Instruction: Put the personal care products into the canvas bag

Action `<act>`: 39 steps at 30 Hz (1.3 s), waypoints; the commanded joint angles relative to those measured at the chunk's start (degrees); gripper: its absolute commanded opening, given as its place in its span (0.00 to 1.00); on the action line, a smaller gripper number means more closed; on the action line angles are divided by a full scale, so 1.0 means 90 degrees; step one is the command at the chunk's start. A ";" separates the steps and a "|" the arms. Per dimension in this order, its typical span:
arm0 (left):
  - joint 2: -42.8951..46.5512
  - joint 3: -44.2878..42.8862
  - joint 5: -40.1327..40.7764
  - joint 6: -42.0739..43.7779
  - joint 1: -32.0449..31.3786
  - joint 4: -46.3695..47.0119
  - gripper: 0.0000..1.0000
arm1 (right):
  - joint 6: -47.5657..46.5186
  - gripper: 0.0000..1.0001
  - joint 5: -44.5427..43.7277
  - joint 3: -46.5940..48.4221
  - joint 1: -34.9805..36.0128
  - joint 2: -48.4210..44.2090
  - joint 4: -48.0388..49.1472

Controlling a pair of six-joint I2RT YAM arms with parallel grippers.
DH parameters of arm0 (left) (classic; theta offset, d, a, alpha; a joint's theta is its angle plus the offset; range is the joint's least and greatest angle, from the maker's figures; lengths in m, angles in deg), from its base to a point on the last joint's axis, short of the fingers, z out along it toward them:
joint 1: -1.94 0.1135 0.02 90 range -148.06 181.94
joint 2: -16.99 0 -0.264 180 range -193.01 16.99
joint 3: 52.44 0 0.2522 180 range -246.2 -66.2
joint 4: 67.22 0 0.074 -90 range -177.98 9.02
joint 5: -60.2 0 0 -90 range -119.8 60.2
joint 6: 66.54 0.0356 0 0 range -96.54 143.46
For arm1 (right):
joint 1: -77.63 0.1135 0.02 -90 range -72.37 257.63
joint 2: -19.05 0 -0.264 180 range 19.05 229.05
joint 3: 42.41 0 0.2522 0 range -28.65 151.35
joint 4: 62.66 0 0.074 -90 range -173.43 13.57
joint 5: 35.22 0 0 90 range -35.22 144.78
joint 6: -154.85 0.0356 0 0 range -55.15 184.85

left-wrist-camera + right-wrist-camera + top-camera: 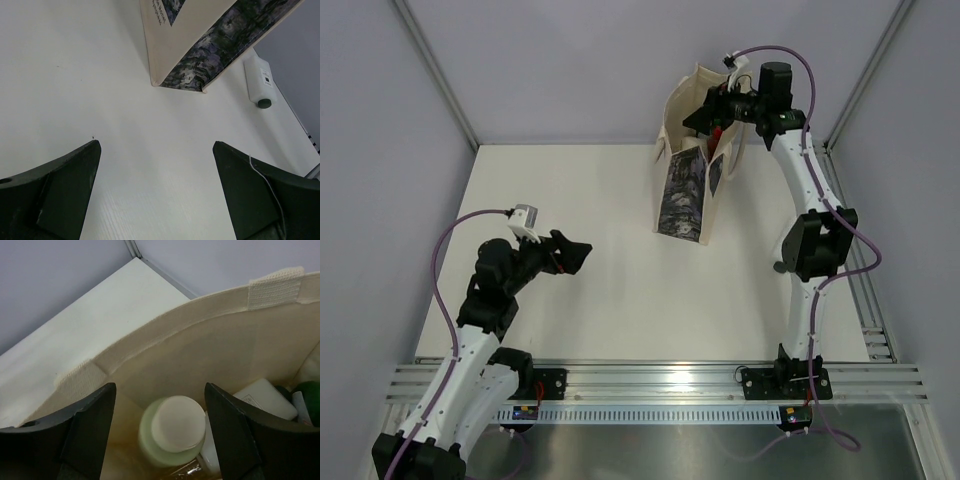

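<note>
The cream canvas bag stands at the back right, its dark picture panel facing front. My right gripper hovers open over the bag's mouth. In the right wrist view the right gripper holds nothing. Below it, inside the bag, the pale green cylinder stands loose next to a flat white bottle and a dark green bottle. Something red shows in the bag's mouth. My left gripper is open and empty above the table. Its wrist view shows the left gripper, the bag's base and a flat white bottle lying beyond it.
The white table is walled by grey panels at the back and both sides. An aluminium rail runs along the near edge by the arm bases. The right arm arches over the table's right side.
</note>
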 commanded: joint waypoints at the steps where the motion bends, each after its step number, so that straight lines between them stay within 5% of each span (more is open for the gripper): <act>1: -0.0040 -0.0033 -0.0004 0.0060 -0.0013 0.0277 0.99 | -0.1246 0.83 -0.0261 0.0230 -0.0050 -0.0933 -0.0583; 6: -0.0128 -0.0140 0.0074 0.0363 -0.0013 -0.0025 0.99 | -0.1095 0.99 -0.0847 0.0230 -0.0352 -0.1373 -0.1033; 10: -0.0012 -0.0219 0.0376 0.0530 -0.0013 -0.0337 0.99 | -0.0549 0.99 -0.1665 -0.0500 -0.0772 -0.2317 -0.1375; 14: 0.0233 -0.0073 0.0874 0.0501 -0.0013 -0.0495 0.99 | 0.0633 0.99 -0.3937 -0.2147 -0.1494 -0.3121 -0.2211; 19: 0.0321 0.0133 0.1402 0.0247 0.0006 -0.0387 0.99 | 0.1719 0.98 -0.3728 -0.3937 -0.2969 -0.3473 -0.2850; 23: 0.0136 0.0074 0.1305 0.0247 0.0006 -0.0309 0.99 | 0.1817 0.99 -0.5181 -0.4536 -0.3136 -0.2996 -0.3316; 29: -0.0070 -0.0014 0.1119 0.0130 0.0016 -0.0270 0.99 | 0.1836 1.00 -0.5954 -0.4175 -0.3039 -0.2019 -0.3689; 39: 0.0145 0.0094 0.1070 -0.0222 0.0016 -0.0552 0.99 | 0.2255 0.99 -0.5848 -0.4077 -0.2248 -0.0780 -0.3846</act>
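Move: The right hand hangs in the mouth of the canvas bag, whose middle is about 5 cm back and 14 cm below, with next to no offset sideways. The white bottle left on the table is the next product: about 15 cm back, 30 cm to the right and 30 cm below this hand. From the left hand, the white bottle lies roughly 12 cm ahead, 50 cm to the right and 20 cm down. Open the right gripper fully and lift it about 8 cm out of the canvas bag. Swing it right and back to the white bottle, turning the fingers from pointing left-forward to straight down, then lower it steeply with the fingers wide to just over the bottle, easing a few centimetres left at the end. Let the left hand, still open, sink and shift left about 3 cm each. ##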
